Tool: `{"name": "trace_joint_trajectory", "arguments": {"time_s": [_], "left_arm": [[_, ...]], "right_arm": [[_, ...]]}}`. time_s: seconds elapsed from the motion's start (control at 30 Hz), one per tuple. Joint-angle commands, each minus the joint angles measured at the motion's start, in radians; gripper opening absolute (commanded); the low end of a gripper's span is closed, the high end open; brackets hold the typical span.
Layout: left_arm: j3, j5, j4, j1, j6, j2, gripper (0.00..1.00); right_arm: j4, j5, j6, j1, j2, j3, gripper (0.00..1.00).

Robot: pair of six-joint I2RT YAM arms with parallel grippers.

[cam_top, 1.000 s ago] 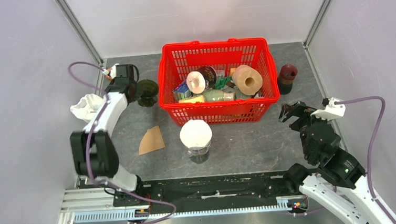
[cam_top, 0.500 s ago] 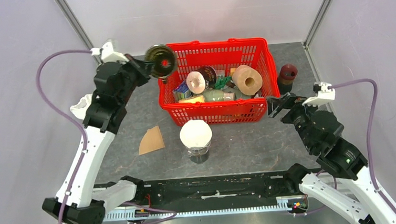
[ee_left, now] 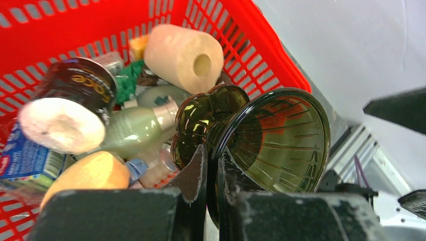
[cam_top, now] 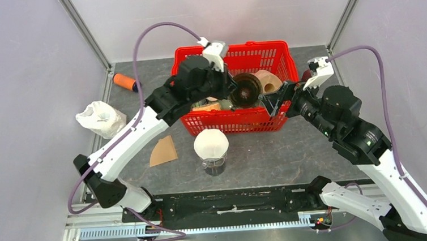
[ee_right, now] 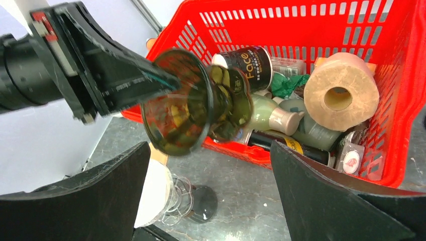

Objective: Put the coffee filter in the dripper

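A dark green glass dripper (cam_top: 247,90) hangs tilted on its side over the red basket's front part. My left gripper (cam_top: 232,89) is shut on its rim, and the pinch shows close up in the left wrist view (ee_left: 212,153) with the dripper's cone (ee_left: 281,135) opening to the right. My right gripper (cam_top: 275,100) stands wide open just right of the dripper (ee_right: 183,108), touching nothing. A flat brown paper coffee filter (cam_top: 163,151) lies on the grey table, front left of the basket. A white filter (cam_top: 211,143) sits in a clear glass stand in front of the basket.
The red basket (cam_top: 231,46) holds a paper roll (cam_top: 271,79), a bottle, a cup and other small goods. An orange cylinder (cam_top: 124,81) lies at the back left. A crumpled white bag (cam_top: 100,118) sits at the left wall.
My left arm lifted the dripper from the table's back left and swung it right, over the basket. My right arm reached up and left towards it, jaws still open.
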Motion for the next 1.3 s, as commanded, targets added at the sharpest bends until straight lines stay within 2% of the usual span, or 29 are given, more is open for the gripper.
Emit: {"name": "trace_joint_trajectory", "arguments": {"time_s": [0.0,0.2,0.27,0.37,0.47,0.5,0.6,0.67,0.73,0.83,0.9,1.0,1.1,1.2,1.27], "left_arm": [[0.089,-0.063,-0.033,-0.085,0.097,0.036,0.02],[0.119,-0.037,-0.036,-0.128,0.092,0.068,0.02],[0.126,-0.035,-0.036,-0.134,0.093,0.075,0.02],[0.138,-0.029,-0.036,-0.139,0.086,0.086,0.02],[0.148,-0.006,-0.035,-0.14,0.082,0.095,0.02],[0.151,0.007,-0.035,-0.14,0.082,0.098,0.02],[0.156,0.016,-0.035,-0.139,0.088,0.106,0.02],[0.155,0.027,-0.035,-0.14,0.092,0.105,0.12],[0.152,0.065,-0.032,-0.14,0.102,0.096,0.34],[0.156,0.101,-0.02,-0.14,0.108,0.082,0.69],[0.166,0.107,-0.015,-0.14,0.115,0.066,0.83],[0.165,0.064,-0.009,-0.14,0.126,0.029,0.85],[0.122,-0.053,0.016,-0.135,0.148,-0.036,0.86],[0.033,-0.109,0.07,-0.11,0.147,-0.117,0.87],[-0.017,-0.118,0.085,-0.072,0.133,-0.158,0.87]], "right_arm": [[-0.059,-0.018,-0.011,0.001,0.03,0.066,0.97],[-0.168,0.089,0.02,0.0,0.091,0.119,0.84],[-0.2,0.099,0.025,0.0,0.109,0.133,0.77],[-0.208,0.074,0.025,0.0,0.13,0.134,0.59],[-0.229,0.069,0.029,0.0,0.156,0.141,0.52],[-0.234,0.07,0.033,0.0,0.164,0.142,0.47],[-0.236,0.099,0.041,0.0,0.174,0.149,0.22],[-0.23,0.135,0.045,0.0,0.167,0.151,0.12],[-0.239,0.17,0.055,0.0,0.157,0.159,0.0],[-0.283,0.273,0.079,-0.001,0.147,0.185,0.0],[-0.339,0.354,0.098,-0.002,0.162,0.227,0.0],[-0.411,0.429,0.127,-0.017,0.193,0.295,0.0],[-0.443,0.437,0.125,-0.049,0.228,0.366,0.0],[-0.462,0.394,0.098,-0.122,0.287,0.443,0.0],[-0.473,0.306,0.079,-0.215,0.34,0.496,0.0]]}}
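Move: Between the grippers, over the red basket, hangs the green dripper, already held by its rim in the left fingers, its middle about 5 cm right of the left hand and 1 cm ahead. From the open right hand it is some 7 cm left, 5 ahead and 3 lower; the right fingers are roughly 11 cm right of the left hand and 4 back. The filter-lined clear dripper stands some 18 cm left of the right hand and 9 back, 22 below; the paper roll, 13 ahead, 2 right, 25 below. Easing about 5 cm right and 3 back, the left hand presents the green dripper while the right sinks some 5 cm, tips down and pinches the free side of the rim. The left fingers then open and let go, and that hand backs off up and left; the right carries the dripper about 7 cm right and 5 up, turning clockwise. ##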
